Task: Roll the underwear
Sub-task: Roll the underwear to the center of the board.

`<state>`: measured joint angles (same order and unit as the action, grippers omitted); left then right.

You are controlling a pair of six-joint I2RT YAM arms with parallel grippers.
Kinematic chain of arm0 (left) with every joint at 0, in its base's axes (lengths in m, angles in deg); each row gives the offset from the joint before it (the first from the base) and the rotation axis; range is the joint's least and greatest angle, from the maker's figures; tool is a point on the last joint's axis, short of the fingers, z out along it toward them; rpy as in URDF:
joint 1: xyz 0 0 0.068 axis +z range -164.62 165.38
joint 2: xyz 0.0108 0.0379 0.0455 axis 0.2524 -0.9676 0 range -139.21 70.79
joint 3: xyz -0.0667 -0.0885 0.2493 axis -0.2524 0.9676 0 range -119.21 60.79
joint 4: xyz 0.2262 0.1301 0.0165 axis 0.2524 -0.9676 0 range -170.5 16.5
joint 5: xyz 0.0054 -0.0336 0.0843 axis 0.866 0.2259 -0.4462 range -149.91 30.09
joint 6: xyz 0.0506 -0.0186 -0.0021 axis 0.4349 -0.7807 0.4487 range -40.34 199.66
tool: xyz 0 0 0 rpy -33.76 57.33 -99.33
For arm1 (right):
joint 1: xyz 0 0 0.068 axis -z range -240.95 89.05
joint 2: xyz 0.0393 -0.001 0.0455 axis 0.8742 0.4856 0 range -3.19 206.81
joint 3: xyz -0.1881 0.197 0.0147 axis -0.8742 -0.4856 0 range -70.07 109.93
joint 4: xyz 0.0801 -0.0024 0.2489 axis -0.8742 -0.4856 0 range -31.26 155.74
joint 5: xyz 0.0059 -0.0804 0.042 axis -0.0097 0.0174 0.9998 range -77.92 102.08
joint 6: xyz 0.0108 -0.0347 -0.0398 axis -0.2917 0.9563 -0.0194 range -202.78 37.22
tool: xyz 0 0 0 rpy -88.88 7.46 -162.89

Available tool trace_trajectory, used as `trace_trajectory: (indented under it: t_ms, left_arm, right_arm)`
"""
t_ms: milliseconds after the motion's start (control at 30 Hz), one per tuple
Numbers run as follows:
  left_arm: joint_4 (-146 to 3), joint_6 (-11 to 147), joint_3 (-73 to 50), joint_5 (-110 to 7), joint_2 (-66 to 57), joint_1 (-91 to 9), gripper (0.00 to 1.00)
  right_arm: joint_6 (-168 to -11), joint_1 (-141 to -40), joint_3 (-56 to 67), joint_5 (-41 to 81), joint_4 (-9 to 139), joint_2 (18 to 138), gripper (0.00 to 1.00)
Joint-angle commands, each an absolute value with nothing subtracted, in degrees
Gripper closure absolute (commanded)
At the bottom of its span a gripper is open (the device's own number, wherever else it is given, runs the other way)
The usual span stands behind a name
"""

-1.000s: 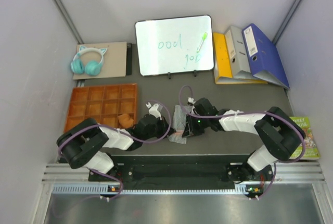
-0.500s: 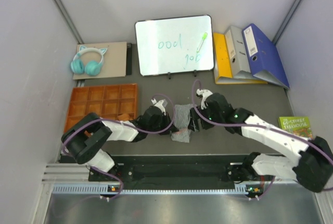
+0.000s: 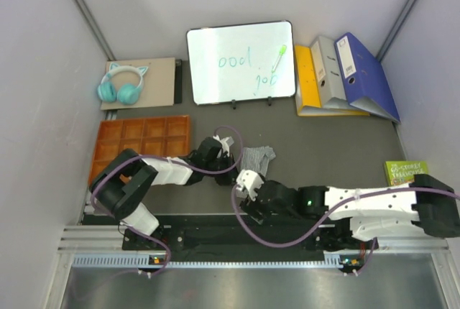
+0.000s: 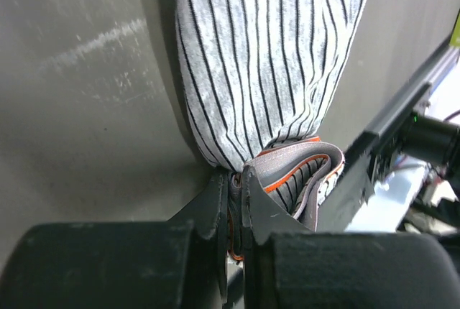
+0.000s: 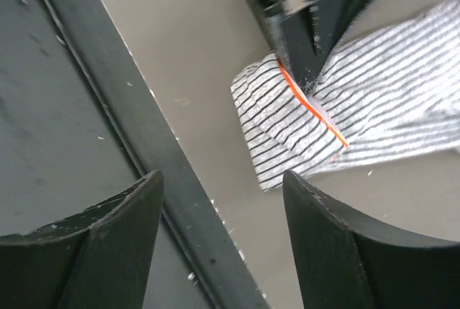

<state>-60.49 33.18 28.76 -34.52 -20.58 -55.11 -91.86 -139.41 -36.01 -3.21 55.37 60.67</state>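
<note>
The grey-and-white striped underwear (image 3: 256,159) lies bunched on the dark table just right of my left gripper (image 3: 230,169). In the left wrist view the striped cloth (image 4: 266,57) stretches away from the left gripper (image 4: 236,180). That gripper is shut on the cloth's folded grey waistband with orange trim (image 4: 302,169). My right gripper (image 3: 243,190) is apart from the cloth, close to the table's front edge. In its own view the right gripper (image 5: 221,180) is open and holds nothing. The striped cloth (image 5: 359,122) lies ahead of it.
An orange compartment tray (image 3: 140,140) sits behind the left arm. A whiteboard (image 3: 241,61), teal headphones (image 3: 122,86) and binders (image 3: 345,75) line the back. A green book (image 3: 406,172) lies far right. The table's front rail (image 5: 144,151) runs under the right gripper.
The right gripper has opened, let go of the striped cloth and pulled back toward the front edge. The left gripper, still shut on the cloth, has held it in place.
</note>
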Motion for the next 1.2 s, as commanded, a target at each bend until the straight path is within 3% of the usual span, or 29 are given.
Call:
trace_trajectory:
  t_ms: [0, 200, 700, 1167]
  left_arm:
    - [-84.21, 41.41, 31.17, -31.34, -25.45, -54.26, 1.00]
    - [-86.86, 43.97, 28.89, -30.91, -27.29, -53.12, 1.00]
    - [-90.73, 47.67, 25.10, -29.23, -31.07, -51.71, 1.00]
    - [-90.99, 48.19, 24.49, -29.06, -32.39, -51.18, 1.00]
  right_arm:
    - [-84.02, -144.88, -35.09, -14.27, 63.63, 67.63, 0.36]
    - [-80.15, -146.73, -35.09, -19.29, 67.31, 74.15, 0.43]
    - [-79.87, -146.73, -36.32, -17.45, 70.93, 80.39, 0.57]
    - [-84.08, -148.75, -32.10, -16.66, 65.92, 77.23, 0.56]
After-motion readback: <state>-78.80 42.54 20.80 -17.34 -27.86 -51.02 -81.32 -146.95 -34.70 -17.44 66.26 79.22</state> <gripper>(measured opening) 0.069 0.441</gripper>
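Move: The left hand keeps its pinch on the striped underwear. The near flap sticking out past its fingertips lies about 3 cm back from that hand, level sideways and 1 cm lower. From the empty right hand the near flap is roughly 4 cm ahead, 5 cm to the left and 8 cm below. The spread body lies some 14 cm straight ahead of the right hand, and the table edge about 4 cm back, both 9 cm below. Still pinching the underwear, the left hand drags it back towards the robot about 3.5 cm, close over the table, its fingertips swinging back some 20 degrees. Meanwhile the open right hand sinks roughly 5 cm towards the near flap, easing a little left and forward; its fingers tilt to point more forward and draw partly together without shutting, around the flap's near end, where a touch can't be made out. ##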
